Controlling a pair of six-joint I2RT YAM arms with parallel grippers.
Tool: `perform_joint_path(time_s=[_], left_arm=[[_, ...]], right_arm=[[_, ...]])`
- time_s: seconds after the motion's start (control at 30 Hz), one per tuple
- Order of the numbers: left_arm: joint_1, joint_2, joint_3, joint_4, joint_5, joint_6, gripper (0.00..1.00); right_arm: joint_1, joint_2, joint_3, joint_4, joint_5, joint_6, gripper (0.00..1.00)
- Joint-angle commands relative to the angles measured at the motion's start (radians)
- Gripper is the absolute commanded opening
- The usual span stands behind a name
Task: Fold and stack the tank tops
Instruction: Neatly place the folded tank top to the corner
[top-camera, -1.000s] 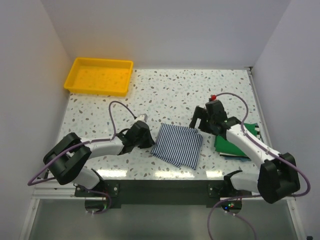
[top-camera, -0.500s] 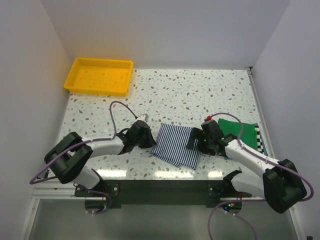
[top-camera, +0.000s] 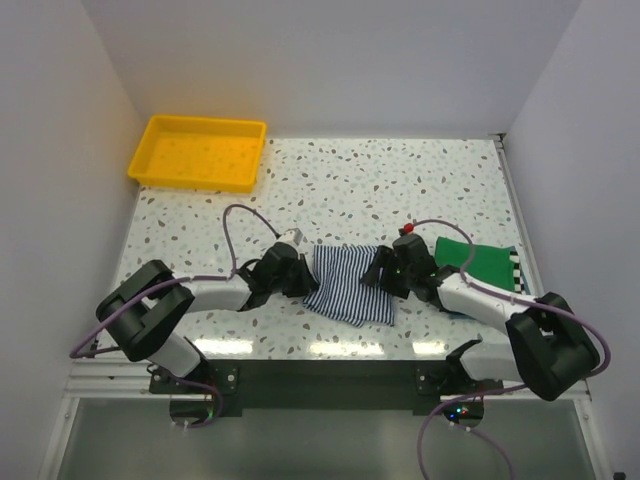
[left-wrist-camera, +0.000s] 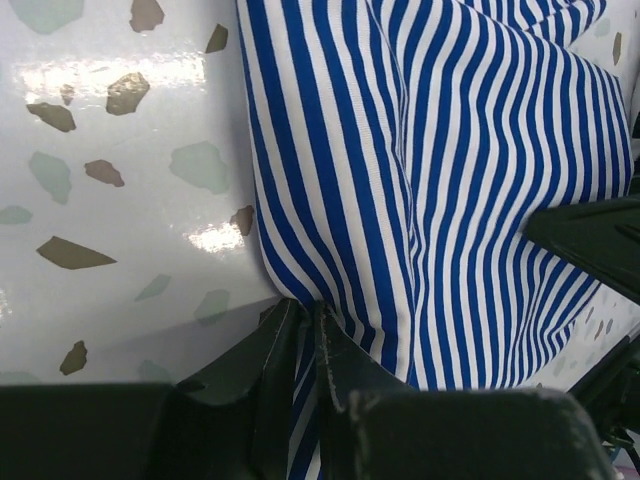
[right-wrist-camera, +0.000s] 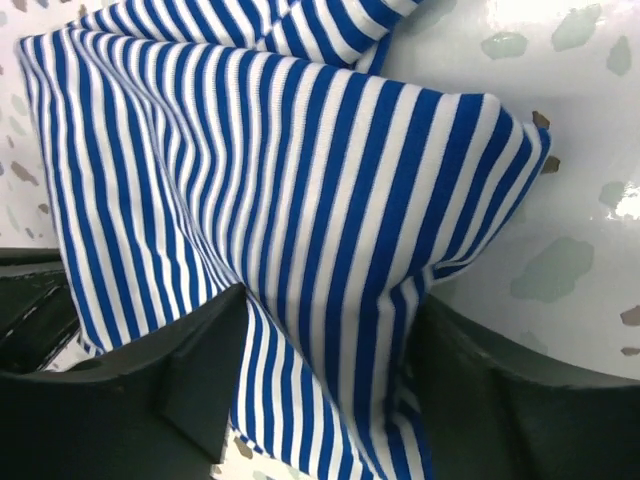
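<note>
The blue-and-white striped tank top lies folded and bunched near the table's front middle. My left gripper is shut on its left edge, and a fold of striped cloth runs between the pinched fingers of that gripper. My right gripper stands at the cloth's right edge. Its jaws are open and wide apart, with a raised fold of the striped top between the fingers of the right gripper. The green tank top lies folded at the right on the black-and-white striped one.
A yellow tray sits at the back left corner. White walls close in the table on both sides and at the back. The arms' cables loop over the table close to each gripper.
My right arm has come down and forward from above the striped top's back right corner to its right edge, and its jaws have narrowed. The striped cloth has bunched up narrower. The left gripper keeps its grip.
</note>
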Motion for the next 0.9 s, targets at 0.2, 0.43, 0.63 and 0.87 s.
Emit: perform_joint_path(time_s=[0.2, 0.43, 0.63, 0.87], left_arm=[[-0.022, 0.039, -0.026, -0.016, 0.046, 0.02, 0.17], [-0.017, -0.024, 0.005, -0.08, 0.02, 0.056, 0.21], [0.03, -0.156, 0.104, -0.279, -0.06, 0.123, 0.39], [0.065, -0.286, 0.178, -0.401, -0.052, 0.194, 0.41]], right_arm=[[0.017, 0.15, -0.014, -0.07, 0.061, -0.059, 0.25], [0.017, 0.137, 0.051, -0.203, 0.142, -0.102, 0.0], [0.021, 0.061, 0.161, -0.39, 0.234, -0.147, 0.0], [0.023, 0.01, 0.327, -0.587, 0.354, -0.2, 0.0]])
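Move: The folded striped tank top lies between the hands. Its middle is about 6 cm left and 1 cm back of the right hand and a couple of centimetres below, with its right side bunched between the still-open fingers. From the left hand, which already pinches its left edge, the middle is about 8 cm right, level in reach and 1 cm lower. The green folded tank top sits some 20 cm right of the right hand, level with it, and the checkered cloth beneath it about 2 cm farther right. The right fingers pinch shut on the bunched right side of the striped tank top while dipping about 1 cm down and forward, then drag it some 5 cm right towards the green one, rolling about 20 degrees left side down and starting to rise. Meanwhile the left hand opens, lets go of the left edge and lifts off some 7 cm, drifting left and a little forward. ##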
